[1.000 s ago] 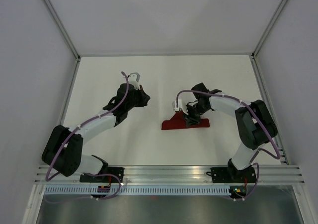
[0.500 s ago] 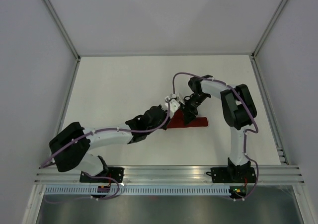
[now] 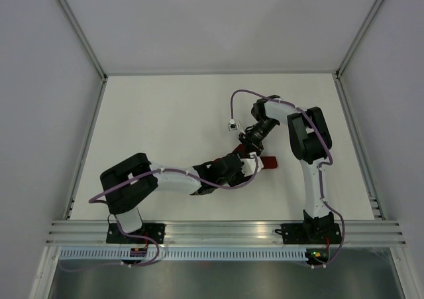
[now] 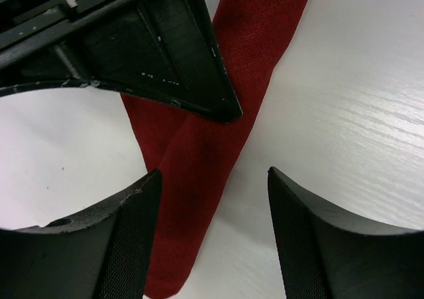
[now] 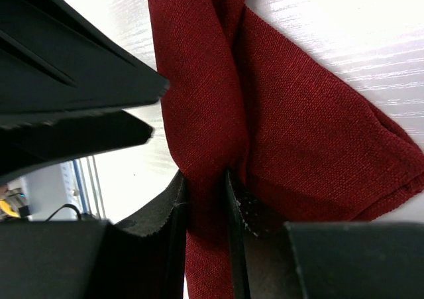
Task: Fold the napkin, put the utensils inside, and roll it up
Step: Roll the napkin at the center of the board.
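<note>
The dark red napkin (image 3: 269,161) lies as a narrow folded strip on the white table, mostly covered by the two grippers in the top view. My right gripper (image 5: 205,176) is shut on a bunched fold of the napkin (image 5: 298,133); in the top view the right gripper (image 3: 250,142) sits just behind the strip. My left gripper (image 4: 213,173) stands open low over one end of the napkin (image 4: 199,179), with the cloth beside its left finger (image 4: 126,239) and bare table by the right one. The left gripper (image 3: 246,163) is close in front of the right one. No utensils are in view.
The white table (image 3: 165,113) is walled by grey panels on the left, back and right. An aluminium rail (image 3: 225,231) with both arm bases runs along the near edge. The left arm stretches low across the table's front half toward the right.
My left arm has swung from just left of the napkin to over it, and its jaws have gone from shut to open. The right gripper has stayed in place, still gripping the cloth.
</note>
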Controlling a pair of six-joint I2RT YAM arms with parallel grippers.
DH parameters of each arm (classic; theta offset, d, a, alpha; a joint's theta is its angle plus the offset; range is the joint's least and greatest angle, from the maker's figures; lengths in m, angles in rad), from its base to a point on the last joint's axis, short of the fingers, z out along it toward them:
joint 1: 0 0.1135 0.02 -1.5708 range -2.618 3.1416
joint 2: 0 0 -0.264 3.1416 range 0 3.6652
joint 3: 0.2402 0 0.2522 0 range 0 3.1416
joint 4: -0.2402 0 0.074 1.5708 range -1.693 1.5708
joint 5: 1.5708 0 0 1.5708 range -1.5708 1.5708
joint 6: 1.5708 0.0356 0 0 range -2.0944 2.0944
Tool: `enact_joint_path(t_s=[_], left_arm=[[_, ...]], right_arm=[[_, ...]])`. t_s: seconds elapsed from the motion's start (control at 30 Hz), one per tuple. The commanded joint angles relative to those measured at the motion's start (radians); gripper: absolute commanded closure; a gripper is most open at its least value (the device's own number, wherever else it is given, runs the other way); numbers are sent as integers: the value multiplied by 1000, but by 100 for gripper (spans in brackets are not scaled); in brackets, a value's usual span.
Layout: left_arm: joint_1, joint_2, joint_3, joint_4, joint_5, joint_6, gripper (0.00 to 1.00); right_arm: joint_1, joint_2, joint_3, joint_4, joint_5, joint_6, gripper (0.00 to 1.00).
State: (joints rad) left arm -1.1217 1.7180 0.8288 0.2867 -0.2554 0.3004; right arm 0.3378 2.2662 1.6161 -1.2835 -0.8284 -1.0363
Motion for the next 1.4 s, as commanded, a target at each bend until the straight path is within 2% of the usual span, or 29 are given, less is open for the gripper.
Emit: enact_joint_path(t_s=[0.0, 0.2, 0.33, 0.37, 0.43, 0.47, 0.53, 0.57, 0.6, 0.67, 0.7, 0.93, 1.0, 1.13, 1.27, 1.37], left_arm=[[-4, 51, 52, 66, -24, 111, 30], [-4, 118, 75, 94, -48, 157, 32], [-4, 158, 107, 46, -59, 157, 37], [-4, 163, 113, 39, -59, 155, 48], [-3, 178, 116, 22, -48, 155, 60], [-4, 183, 121, 11, -42, 152, 73], [-4, 196, 135, -12, -28, 140, 85], [-4, 195, 138, -29, -19, 137, 96], [-3, 193, 138, -34, -4, 131, 98], [2, 187, 138, -46, 10, 115, 98], [5, 186, 139, -61, 34, 108, 98], [39, 183, 161, -150, 143, 54, 98], [46, 190, 167, -162, 148, 49, 98], [65, 193, 181, -192, 177, 33, 98], [89, 195, 194, -227, 215, 17, 98], [120, 195, 217, -274, 299, -1, 98]], right_arm=[[0, 111, -10, 101, 176, -38, 88], [-2, 138, 21, 81, 178, -19, 88], [-2, 158, 42, 56, 172, -21, 88], [-2, 161, 44, 50, 173, -21, 88], [-3, 162, 47, 49, 176, -21, 88], [-3, 167, 48, 46, 178, -21, 88], [-3, 167, 50, 44, 178, -21, 87], [-3, 164, 48, 41, 178, -21, 86], [-3, 162, 47, 42, 178, -19, 85], [-5, 147, 41, 46, 169, -21, 74], [-8, 138, 38, 50, 163, -18, 65], [-46, 4, 11, 78, 72, 11, 39], [-75, -51, 7, 70, 29, 16, 35], [-124, -135, -13, 108, -5, 96, 33], [-195, -201, -51, 239, -27, 223, 34], [-261, -256, -96, 315, -78, 278, 35]])
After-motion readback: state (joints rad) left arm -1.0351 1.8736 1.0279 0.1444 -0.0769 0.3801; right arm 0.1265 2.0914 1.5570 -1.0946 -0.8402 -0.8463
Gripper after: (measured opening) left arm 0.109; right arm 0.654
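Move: The left hand, open, has the stretch of rolled napkin it goes for about 3 cm below, 2 cm ahead and 2 cm to its right. From that hand, the napkin's right end lies some 7 cm to the right and 1 cm ahead, and its loose flap 4 cm ahead and 5 cm left, both low on the board. The right hand already pinches the roll; the left hand's stretch lies about 3 cm back from it and 1 cm to its right. The left fingers close around the rolled napkin and pinch it, after sinking about 2.5 cm and easing slightly forward and right, while the right fingers keep their pinch and turn the last few degrees. The right hand then opens, comes free and draws off forward and right with a rise of some 4 cm, turning about 20 degrees clockwise; the left keeps hold and creeps a centimetre forward. ##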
